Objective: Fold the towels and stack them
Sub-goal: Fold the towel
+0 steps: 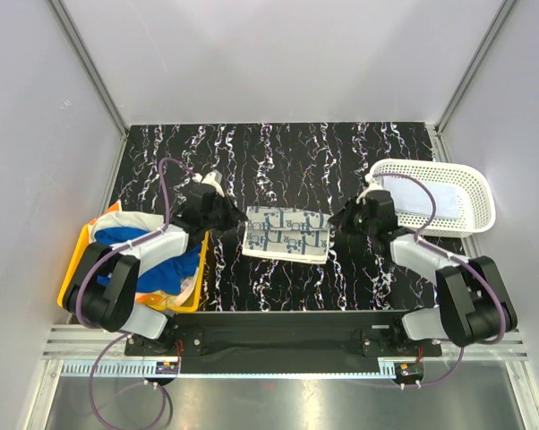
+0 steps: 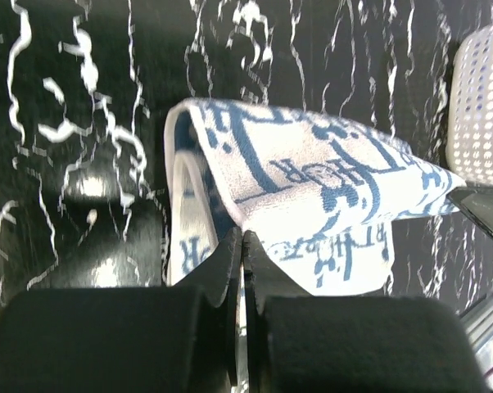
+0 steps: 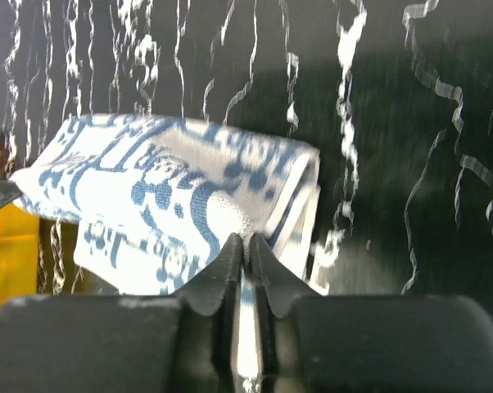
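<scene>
A white towel with a blue pattern lies folded in the middle of the black marbled table. My left gripper is at its left end and my right gripper at its right end. In the left wrist view the left gripper is shut, pinching the edge of the towel's raised upper layer. In the right wrist view the right gripper pinches puckered cloth of the same towel between its tips. More towels, a royal blue one among them, lie crumpled at the left.
The crumpled towels sit in a yellow bin at the table's left edge, beside the left arm. A white perforated basket stands at the right and holds a folded off-white towel. Grey walls close in the table.
</scene>
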Motion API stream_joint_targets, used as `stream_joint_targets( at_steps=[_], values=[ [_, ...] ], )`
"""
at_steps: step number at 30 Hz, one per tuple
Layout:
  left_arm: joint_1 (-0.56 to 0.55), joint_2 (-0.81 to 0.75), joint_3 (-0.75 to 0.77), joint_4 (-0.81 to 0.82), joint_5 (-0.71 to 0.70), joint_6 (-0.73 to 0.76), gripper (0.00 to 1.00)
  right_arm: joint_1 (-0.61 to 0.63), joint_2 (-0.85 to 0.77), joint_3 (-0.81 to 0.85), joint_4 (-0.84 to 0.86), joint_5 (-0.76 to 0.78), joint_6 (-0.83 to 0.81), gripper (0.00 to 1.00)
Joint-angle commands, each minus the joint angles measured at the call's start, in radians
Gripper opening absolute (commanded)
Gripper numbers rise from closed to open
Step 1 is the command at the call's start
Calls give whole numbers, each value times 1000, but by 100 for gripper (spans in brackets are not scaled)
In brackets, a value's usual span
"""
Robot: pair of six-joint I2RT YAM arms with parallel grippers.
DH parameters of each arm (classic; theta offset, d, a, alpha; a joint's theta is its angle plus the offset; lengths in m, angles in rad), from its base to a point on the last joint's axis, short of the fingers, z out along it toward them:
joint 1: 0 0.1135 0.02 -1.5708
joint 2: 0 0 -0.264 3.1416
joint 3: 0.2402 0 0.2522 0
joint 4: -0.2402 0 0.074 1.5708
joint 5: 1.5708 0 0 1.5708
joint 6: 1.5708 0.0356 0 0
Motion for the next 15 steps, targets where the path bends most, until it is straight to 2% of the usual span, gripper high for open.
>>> stream_joint_targets(
  at_steps=[1,2,8,9,13,15],
  values=[
    [-11,-47,-48,58,-17,8,0,18,-77,-73,49,-16,31,18],
    [-13,-56,-56,57,-11,11,4,20,-89,-87,46,-16,35,25],
    [-38,-111,-107,35,-23,22,29,20,-212,-116,-53,7,57,34],
    [-39,-133,-108,25,-29,22,40,20,-230,-112,-87,20,60,35],
    [-48,-160,-89,-53,-68,8,48,27,-217,-57,-165,43,71,41],
    [-56,-144,-38,-140,-161,9,49,43,-177,-31,-196,72,68,41]
  ],
)
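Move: The towel's raised top layer is still pinched by a corner in each hand. The towel's middle lies about 9 cm to the left hand's right and about 9 cm to the right hand's left, roughly 1 cm back and 5 cm below both. The yellow bin's middle is some 22 cm left of the left hand and 8 cm back; the white basket's middle is about 22 cm right of the right hand and 7 cm farther out. The towel's lifted edge is drawn on back over its lower layer towards the near edge, both hands travelling back about 4 cm and dipping 1 to 2 cm on the way. The fingers of both open to nearly half and let go of the corners; the hands slow to a stop and rise about a centimetre, wrists barely turning. ##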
